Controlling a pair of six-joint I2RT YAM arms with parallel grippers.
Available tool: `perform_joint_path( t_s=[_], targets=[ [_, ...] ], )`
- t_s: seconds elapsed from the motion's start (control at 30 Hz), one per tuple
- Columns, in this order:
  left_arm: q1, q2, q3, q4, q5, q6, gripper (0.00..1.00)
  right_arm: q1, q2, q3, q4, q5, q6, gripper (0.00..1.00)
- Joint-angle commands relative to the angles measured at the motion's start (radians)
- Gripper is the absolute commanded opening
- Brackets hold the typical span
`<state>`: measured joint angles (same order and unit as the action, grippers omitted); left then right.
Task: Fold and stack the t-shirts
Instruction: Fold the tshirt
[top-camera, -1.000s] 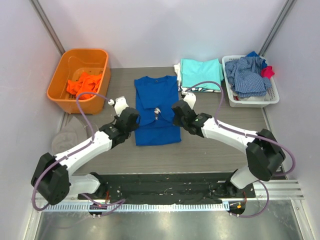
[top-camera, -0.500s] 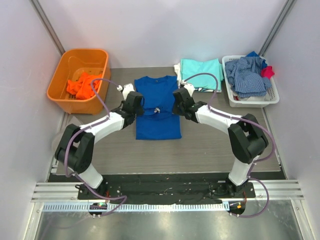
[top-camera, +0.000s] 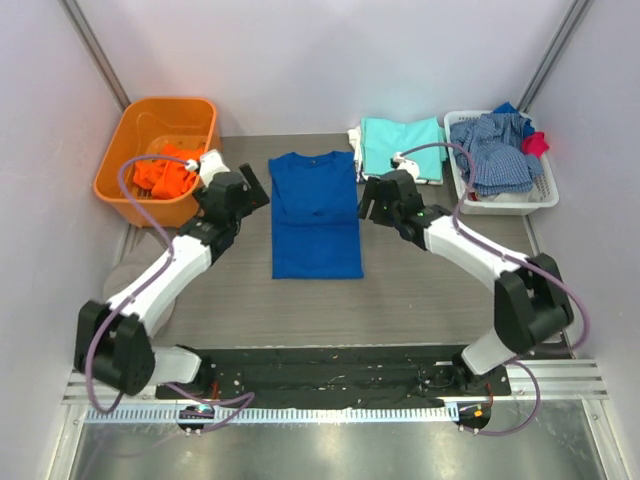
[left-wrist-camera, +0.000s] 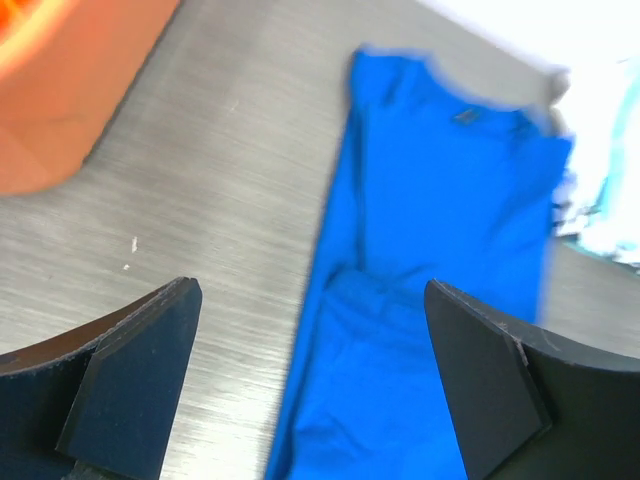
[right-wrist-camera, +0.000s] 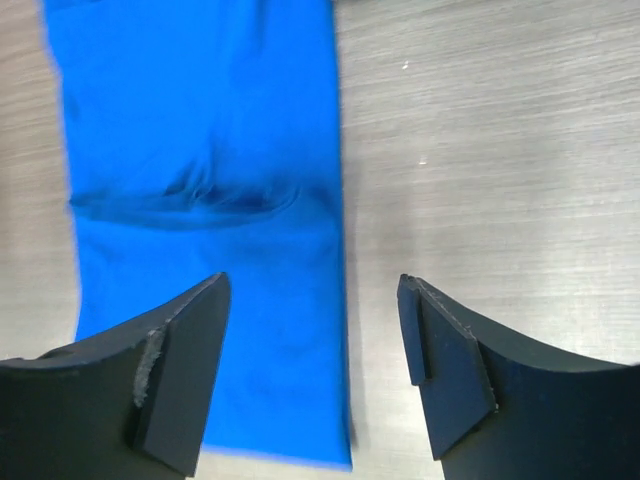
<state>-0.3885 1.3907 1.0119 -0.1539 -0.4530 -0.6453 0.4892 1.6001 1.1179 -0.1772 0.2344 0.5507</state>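
Note:
A royal blue t-shirt (top-camera: 315, 215) lies flat in the middle of the table as a long narrow strip, collar toward the back, with a crease across its middle. My left gripper (top-camera: 252, 184) hovers open beside its left edge, nothing between the fingers; in the left wrist view the blue t-shirt (left-wrist-camera: 440, 240) sits under the gripper (left-wrist-camera: 313, 300). My right gripper (top-camera: 371, 201) hovers open at the right edge; in its wrist view the gripper (right-wrist-camera: 314, 290) spans the blue t-shirt's (right-wrist-camera: 200, 150) right border. An aqua t-shirt (top-camera: 402, 145) lies folded at the back right on a white one. An orange t-shirt (top-camera: 165, 170) lies crumpled in the orange bin (top-camera: 140, 120).
A white basket (top-camera: 500, 200) at the right holds a blue-and-white checked garment (top-camera: 490, 150) and a small red cloth (top-camera: 537, 142). A grey cloth (top-camera: 135, 265) lies at the table's left edge. Walls enclose the table on three sides.
Both grippers were shut over the blue shirt's middle; they have since opened and drawn outward to its sides. The shirt now lies as a slightly shorter, smoother strip.

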Motion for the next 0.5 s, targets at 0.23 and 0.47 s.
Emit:
perform_joint_path(
  t_s=[0.23,0.47],
  targets=[
    [-0.128,-0.260,-0.402,-0.006,0.065,-0.158,1.00,0.057,-0.204,-0.372,0.125,-0.326,0.025,0.78],
    [-0.147,-0.234,-0.504,0.128,0.059,-0.165,1.00,0.068,-0.143,-0.440,0.246,-0.336,0.011,0.77]
  ],
)
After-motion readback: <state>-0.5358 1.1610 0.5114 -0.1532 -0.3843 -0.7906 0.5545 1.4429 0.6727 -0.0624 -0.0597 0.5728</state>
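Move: The folded t-shirt's near left corner lies about 14 cm back from the left hand, 6 cm to its right and 17 cm below; the orange basket is about 11 cm ahead and 20 cm left of that hand. For the right hand, the shirt's near right corner is some 13 cm back, 6 cm left and 12 cm down. The turquoise stack sits about 14 cm ahead and 2 cm right of it, the white basket 10 cm ahead and 25 cm right. Back towards the robot and down, both empty hands travel along the t-shirt's two sides to its near corners, each about 13 cm back; the left, after a slight rise, sinks 13 cm and the right about 10. Both wrists tip some 15 degrees further down, the right also turning about 15 degrees counter-clockwise. The fingers stay open. ##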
